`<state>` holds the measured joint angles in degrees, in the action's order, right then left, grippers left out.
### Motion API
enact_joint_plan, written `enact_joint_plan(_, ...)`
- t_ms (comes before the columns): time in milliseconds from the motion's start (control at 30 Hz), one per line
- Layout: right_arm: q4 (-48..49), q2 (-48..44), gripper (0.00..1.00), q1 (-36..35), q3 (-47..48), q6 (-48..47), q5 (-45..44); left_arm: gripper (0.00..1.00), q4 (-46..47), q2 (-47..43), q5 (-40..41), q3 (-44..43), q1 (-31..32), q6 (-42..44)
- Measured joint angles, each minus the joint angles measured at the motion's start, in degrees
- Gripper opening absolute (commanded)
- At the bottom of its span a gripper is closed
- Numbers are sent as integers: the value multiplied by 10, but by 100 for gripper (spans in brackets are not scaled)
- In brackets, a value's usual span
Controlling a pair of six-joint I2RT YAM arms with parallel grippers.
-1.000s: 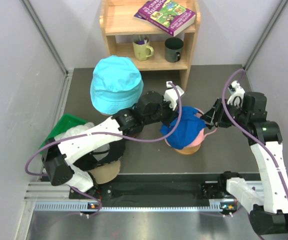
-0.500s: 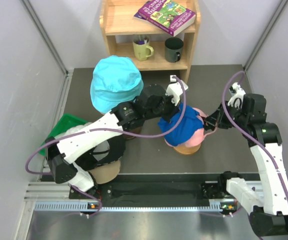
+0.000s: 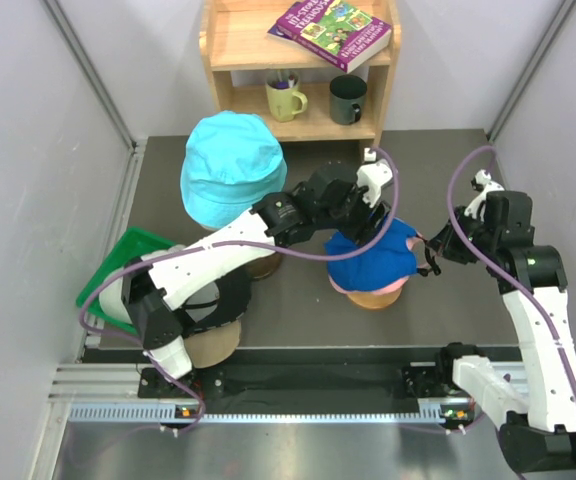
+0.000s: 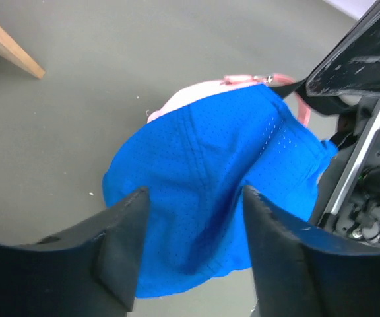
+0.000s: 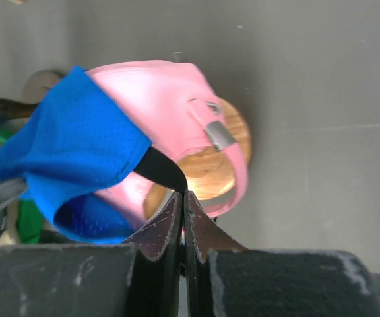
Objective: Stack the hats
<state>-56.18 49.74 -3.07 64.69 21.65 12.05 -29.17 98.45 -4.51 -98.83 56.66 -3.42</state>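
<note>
A royal blue cap lies over a pink cap on a round wooden stand at the table's middle. My left gripper is open and hovers just above the blue cap's far side; its fingers straddle the blue fabric without touching it. My right gripper is shut on the blue cap's black back strap, at the cap's right edge. A cyan bucket hat sits on a stand at the back left. A black cap sits on a stand at the near left, partly under my left arm.
A wooden shelf at the back holds a book, a green mug and a dark mug. A green bin stands at the left wall. Grey walls close in both sides.
My left gripper moved right and farther back, above the blue cap. My right gripper moved slightly nearer with the strap. The blue cap now covers more of the pink cap.
</note>
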Motion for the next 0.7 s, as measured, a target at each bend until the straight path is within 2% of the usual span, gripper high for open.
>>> enact_joint_plan(67, -5, 5, 0, 0, 0, 0, -14, 77, 0, 0, 1, -7, 0, -6)
enact_joint_plan(167, -10, 14, 0, 0, 0, 0, -32, 81, 0, -7, 5, -12, 0, -15)
enact_joint_plan(433, -2, 41, 0, 2, 0, -2, -57, 77, 12, -38, 9, -12, -5, -31)
enact_joint_plan(700, 29, 77, 0, 16, -2, -11, -64, 77, 29, -7, 0, -12, -19, -48)
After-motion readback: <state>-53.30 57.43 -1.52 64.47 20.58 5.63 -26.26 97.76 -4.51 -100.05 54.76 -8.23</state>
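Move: The blue hat's middle lies about 4 cm back from the open left fingers and some 5 cm below them, not offset sideways; the pink hat is under it, about 4 cm back and 8 cm below the same hand. The turquoise hat stands roughly 20 cm to the left and 7 cm farther out, a bit higher. For the right hand, which already pinches the blue hat's black strap, the blue hat's middle is about 10 cm to the left, level in reach and height. Keep the black strap pinched in the right gripper and draw it forward, down and to the right, about 5 cm in all, away from the blue hat's crown, tipping the fingers slightly down. Meanwhile open the left gripper wider, raise it about 4 cm over the blue hat, then ease it back down 2 cm and slightly forward, staying open above the cloth. ##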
